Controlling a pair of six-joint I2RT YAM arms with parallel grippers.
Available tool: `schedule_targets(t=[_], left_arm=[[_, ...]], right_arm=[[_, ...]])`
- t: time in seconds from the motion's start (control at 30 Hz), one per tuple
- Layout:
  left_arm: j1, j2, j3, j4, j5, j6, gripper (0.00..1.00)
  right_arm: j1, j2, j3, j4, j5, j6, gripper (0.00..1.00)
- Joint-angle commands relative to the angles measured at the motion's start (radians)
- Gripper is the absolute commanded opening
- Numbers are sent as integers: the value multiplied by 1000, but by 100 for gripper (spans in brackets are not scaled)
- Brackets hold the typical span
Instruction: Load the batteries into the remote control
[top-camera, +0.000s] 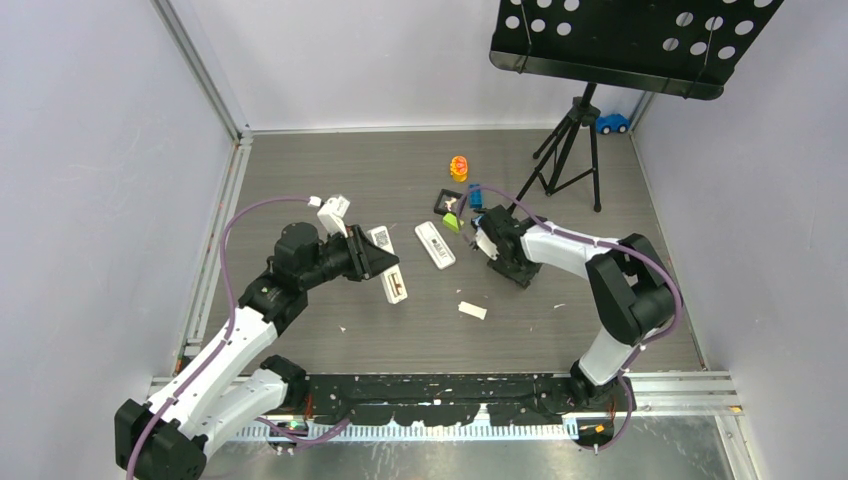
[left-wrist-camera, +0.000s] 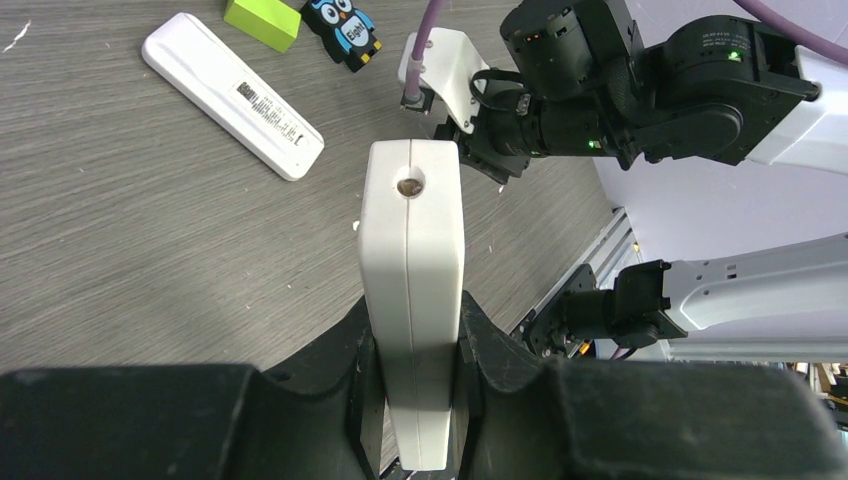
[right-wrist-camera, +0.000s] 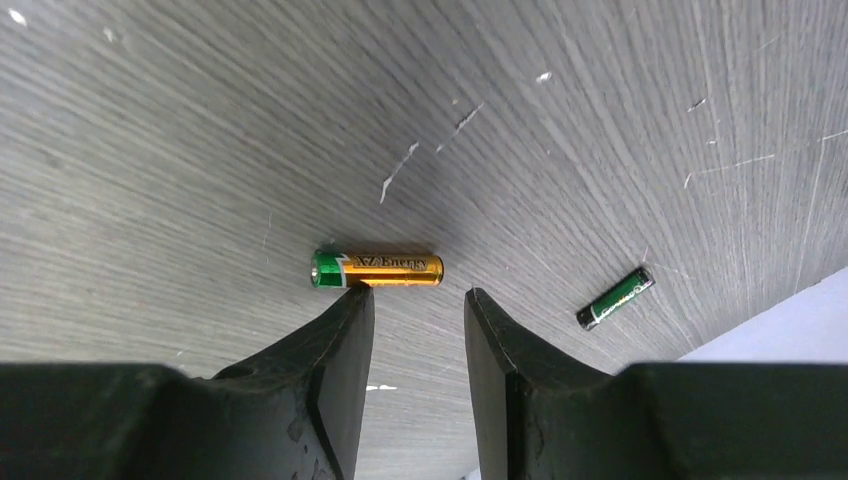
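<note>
My left gripper (left-wrist-camera: 412, 335) is shut on the remote control (left-wrist-camera: 412, 250), a thick white body seen edge-on and sticking out forward. In the top view the remote control (top-camera: 394, 277) hangs well above the table's left-centre in the left gripper (top-camera: 375, 262). The right gripper (right-wrist-camera: 418, 295) is open and low over the table. An orange-gold battery (right-wrist-camera: 378, 270) lies crosswise just beyond its tips, against the left fingertip (right-wrist-camera: 355, 300). A second, dark green battery (right-wrist-camera: 615, 298) lies further right. In the top view the right gripper (top-camera: 495, 248) hides both batteries.
A slimmer white remote (top-camera: 434, 245) with a barcode label lies between the arms. A small white piece (top-camera: 472, 310) lies nearer the front. Behind are a green block (top-camera: 452, 221), a black square item (top-camera: 449, 200), an orange toy (top-camera: 459, 167), a tripod stand (top-camera: 570, 150) and a blue car (top-camera: 612, 123).
</note>
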Motion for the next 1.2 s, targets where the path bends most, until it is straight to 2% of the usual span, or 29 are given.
schedule_targets(t=[0.0,0.37,0.83,1.03,1.17], left_arm=[[4,-6,52,16,9,21,0],[7,-4,61,0,3,27,0],[10,8,76,-19,-10,33,0],[10,19,79,-20,-13,33,0],[11,20,84,-28,-14,35,0]], right_arm=[[12,15,-8,83,10,-29,44],[12,70,30,139,-45,-84,45],[1,63,77,146,-223,-134,44],[0,99,89,188,-196,-163,44],[-19,138,117,151,-200,-153,41]])
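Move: The gold battery lies about 2 cm to the right hand's left, level with it fore and aft, and roughly 1 cm below. The green battery is some 6 cm ahead and 11 cm to the right of that hand; the owl toy 15 cm ahead, 12 cm left; the loose battery cover 8 cm back, 17 cm left. From the left hand the gold battery sits around 38 cm to its right, 3 cm farther out, 19 cm below. Sweep the right gripper low over the table, about 4 cm forward and 5 cm left, at first more forward, then more to the left, letting the back-left fingertip push the gold battery's green end along. Turn the wrist some 10 degrees counter-clockwise with a slight sideways tilt, and keep the fingers half open at the same height. Hold the remote still in the left gripper. ##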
